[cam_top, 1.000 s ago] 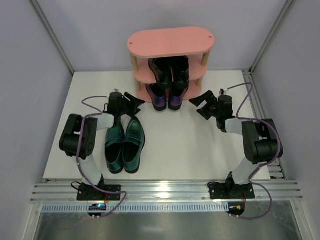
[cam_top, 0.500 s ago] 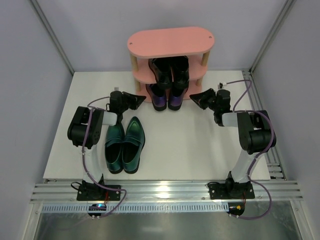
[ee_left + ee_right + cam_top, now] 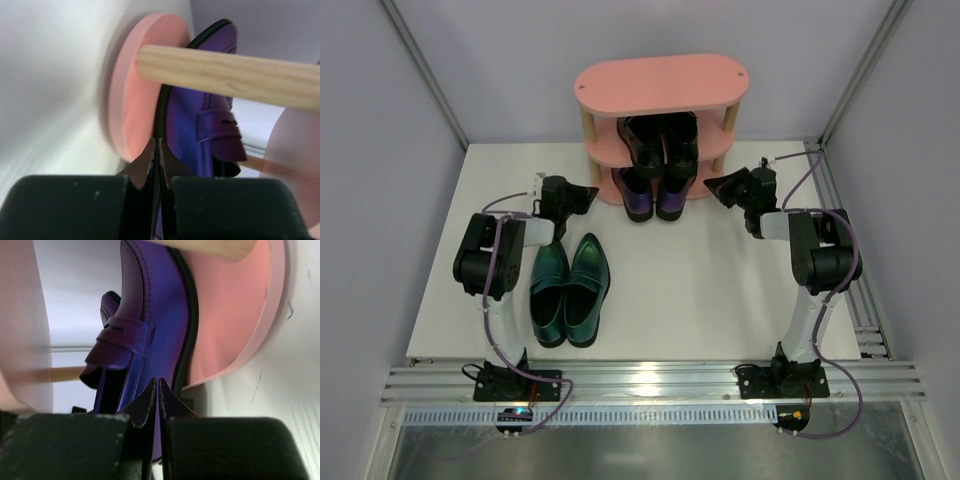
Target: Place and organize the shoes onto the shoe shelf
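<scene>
The pink shoe shelf [image 3: 660, 82] stands at the back centre. The black pair [image 3: 660, 140] sits on its middle tier. The purple pair [image 3: 655, 198] sits on the bottom tier, heels outward. The teal-green pair [image 3: 570, 290] lies side by side on the table at front left. My left gripper [image 3: 590, 191] is shut and empty, low beside the left end of the bottom tier. In the left wrist view it [image 3: 156, 146] points at a purple shoe [image 3: 200, 115]. My right gripper [image 3: 712, 184] is shut and empty at the right end, pointing at the other purple shoe [image 3: 155, 325].
The top board of the shelf holds nothing. A wooden post [image 3: 225, 70] crosses the left wrist view just above the bottom pink board [image 3: 132, 100]. The bottom board's right end [image 3: 230, 315] is close to my right fingers. Grey walls enclose the white table [image 3: 720, 290].
Both grippers have moved back and inward towards the ends of the shelf's bottom tier. They have stayed shut. The shoes have not moved.
</scene>
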Action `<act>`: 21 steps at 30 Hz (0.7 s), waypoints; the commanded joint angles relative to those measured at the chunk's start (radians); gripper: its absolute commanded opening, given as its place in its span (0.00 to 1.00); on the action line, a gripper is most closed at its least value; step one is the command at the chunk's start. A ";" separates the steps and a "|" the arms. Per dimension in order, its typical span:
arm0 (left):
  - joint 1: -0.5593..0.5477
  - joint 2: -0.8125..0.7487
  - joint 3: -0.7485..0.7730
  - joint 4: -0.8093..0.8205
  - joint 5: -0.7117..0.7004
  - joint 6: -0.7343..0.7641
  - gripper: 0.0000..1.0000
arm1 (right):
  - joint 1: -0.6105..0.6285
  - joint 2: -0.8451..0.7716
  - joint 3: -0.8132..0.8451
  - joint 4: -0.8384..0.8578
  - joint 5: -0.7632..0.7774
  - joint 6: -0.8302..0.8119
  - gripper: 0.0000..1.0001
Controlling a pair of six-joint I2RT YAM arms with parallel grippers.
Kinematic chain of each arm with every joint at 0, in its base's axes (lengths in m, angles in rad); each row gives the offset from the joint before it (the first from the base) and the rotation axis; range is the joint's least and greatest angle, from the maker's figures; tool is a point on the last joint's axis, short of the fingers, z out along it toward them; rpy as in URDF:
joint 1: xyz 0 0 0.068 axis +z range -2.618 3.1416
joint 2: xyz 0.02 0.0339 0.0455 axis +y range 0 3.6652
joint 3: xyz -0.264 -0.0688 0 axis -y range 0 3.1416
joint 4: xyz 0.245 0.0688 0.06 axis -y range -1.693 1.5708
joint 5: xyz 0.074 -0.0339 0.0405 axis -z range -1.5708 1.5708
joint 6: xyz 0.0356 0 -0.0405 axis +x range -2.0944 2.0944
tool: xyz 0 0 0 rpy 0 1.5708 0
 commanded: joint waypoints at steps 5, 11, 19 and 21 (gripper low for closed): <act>-0.019 0.057 0.100 -0.016 -0.107 0.047 0.00 | -0.002 0.075 0.134 -0.070 0.073 -0.064 0.04; -0.030 0.115 0.155 -0.051 -0.118 0.055 0.00 | -0.002 0.134 0.163 -0.109 0.105 -0.065 0.04; -0.068 0.158 0.185 -0.004 -0.156 0.026 0.00 | -0.003 0.178 0.203 -0.118 0.085 -0.070 0.04; -0.083 0.166 0.201 0.004 -0.175 0.024 0.00 | -0.003 0.181 0.213 -0.123 0.084 -0.078 0.04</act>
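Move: The shoe shelf's lower board lies between the two shut grippers. Its middle is about 7 cm ahead, 15 cm to the right and 5 cm below the left hand, and some 6 cm ahead, 14 cm to the left and 7 cm below the right hand. The purple shoes stand on it at the same spot, with the black shoes about 10 cm above them; the green shoes lie some 23 cm back and 6 cm left of the left hand. Both hands close in on the ends of the shelf's lower board, fingers kept shut, the tips coming up close to its rounded corners; a touch can't be made out. The right sinks about 5 cm while reaching 3 cm forward, its fingers tipping slightly down; the left goes forward 3 cm, dips after a small rise, then edges right towards the board. ##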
